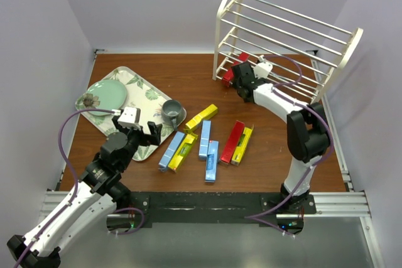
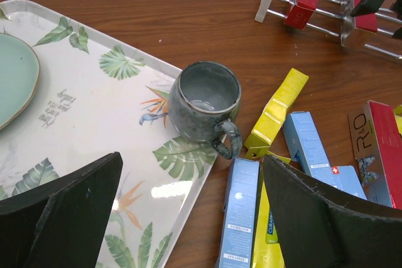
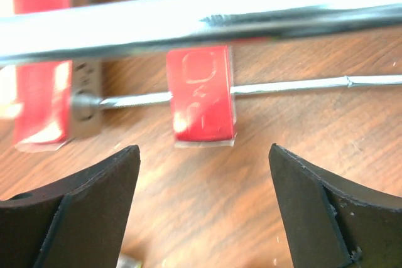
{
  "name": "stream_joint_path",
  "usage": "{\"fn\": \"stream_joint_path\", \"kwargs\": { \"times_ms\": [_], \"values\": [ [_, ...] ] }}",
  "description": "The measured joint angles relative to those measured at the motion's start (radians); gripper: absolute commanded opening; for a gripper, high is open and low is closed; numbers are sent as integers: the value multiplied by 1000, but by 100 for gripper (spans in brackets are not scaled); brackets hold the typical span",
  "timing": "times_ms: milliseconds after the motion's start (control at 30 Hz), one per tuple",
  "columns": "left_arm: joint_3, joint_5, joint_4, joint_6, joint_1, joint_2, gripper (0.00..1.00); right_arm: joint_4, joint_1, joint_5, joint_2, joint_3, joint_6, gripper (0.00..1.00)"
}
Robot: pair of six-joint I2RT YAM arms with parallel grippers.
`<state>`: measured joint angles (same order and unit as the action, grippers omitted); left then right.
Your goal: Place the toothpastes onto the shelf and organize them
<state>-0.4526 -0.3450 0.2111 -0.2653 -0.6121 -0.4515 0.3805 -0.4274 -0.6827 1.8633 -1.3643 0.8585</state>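
The shelf (image 1: 220, 26) stands at the back right. Two red toothpastes (image 1: 227, 78) (image 1: 242, 57) rest on its bottom tier. My right gripper (image 1: 239, 72) sits just in front of them. In the right wrist view it (image 3: 204, 152) is open and empty, a little short of one red box (image 3: 200, 95) lying across a rod; the other red box (image 3: 41, 86) lies to its left. Several toothpastes lie mid-table: yellow (image 1: 201, 117), blue (image 1: 171, 150), red (image 1: 232, 142). My left gripper (image 2: 191, 161) hangs open above the tray edge, beside a blue box (image 2: 240, 211).
A leaf-patterned tray (image 1: 146, 95) holds a green plate (image 1: 103, 95) at the left. A grey mug (image 2: 206, 101) stands at its right corner, close to a yellow box (image 2: 276, 111). The shelf's upper rods (image 3: 201, 20) cross above the right gripper.
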Motion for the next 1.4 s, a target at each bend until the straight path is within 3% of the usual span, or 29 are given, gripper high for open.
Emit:
{"fn": "stream_joint_path", "kwargs": {
  "times_ms": [400,733,1067,1400],
  "values": [
    [-10,-8,4,0,0,0,100,52,-183,146,-325,240,-15,91],
    [-13,-7,4,0,0,0,100,240,-484,177,-590,500,218,86],
    [-13,-7,6,0,0,0,100,312,-708,171,-541,523,480,74],
    [-13,-7,9,-1,0,8,100,326,-733,118,-476,523,631,61]
  ]
}}
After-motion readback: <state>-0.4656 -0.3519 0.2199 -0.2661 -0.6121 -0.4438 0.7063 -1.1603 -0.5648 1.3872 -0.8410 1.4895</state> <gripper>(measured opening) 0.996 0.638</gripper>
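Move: The right hand is just in front of the red toothpaste already set on the shelf; that box's middle is about 8 cm ahead, 3 cm right and 4 cm below. Its next red box lies about 22 cm back, 8 cm left and 8 cm below. A yellow box lies 4 cm to the right of that box and 1 cm nearer, a blue one 8 cm left of it and 7 cm nearer. From the left hand, that red box is about 32 cm right, 3 cm ahead and 17 cm below. Heading for the red box on the table, the empty right hand backs out from the shelf with a short rise of some 3–4 cm, then sweeps about 30 cm back and 12 cm left, sinking near the end to just over the box's near end. It turns counter-clockwise, tips its fingers more steeply down, then turns partly back as the fingers narrow to about two thirds open. ##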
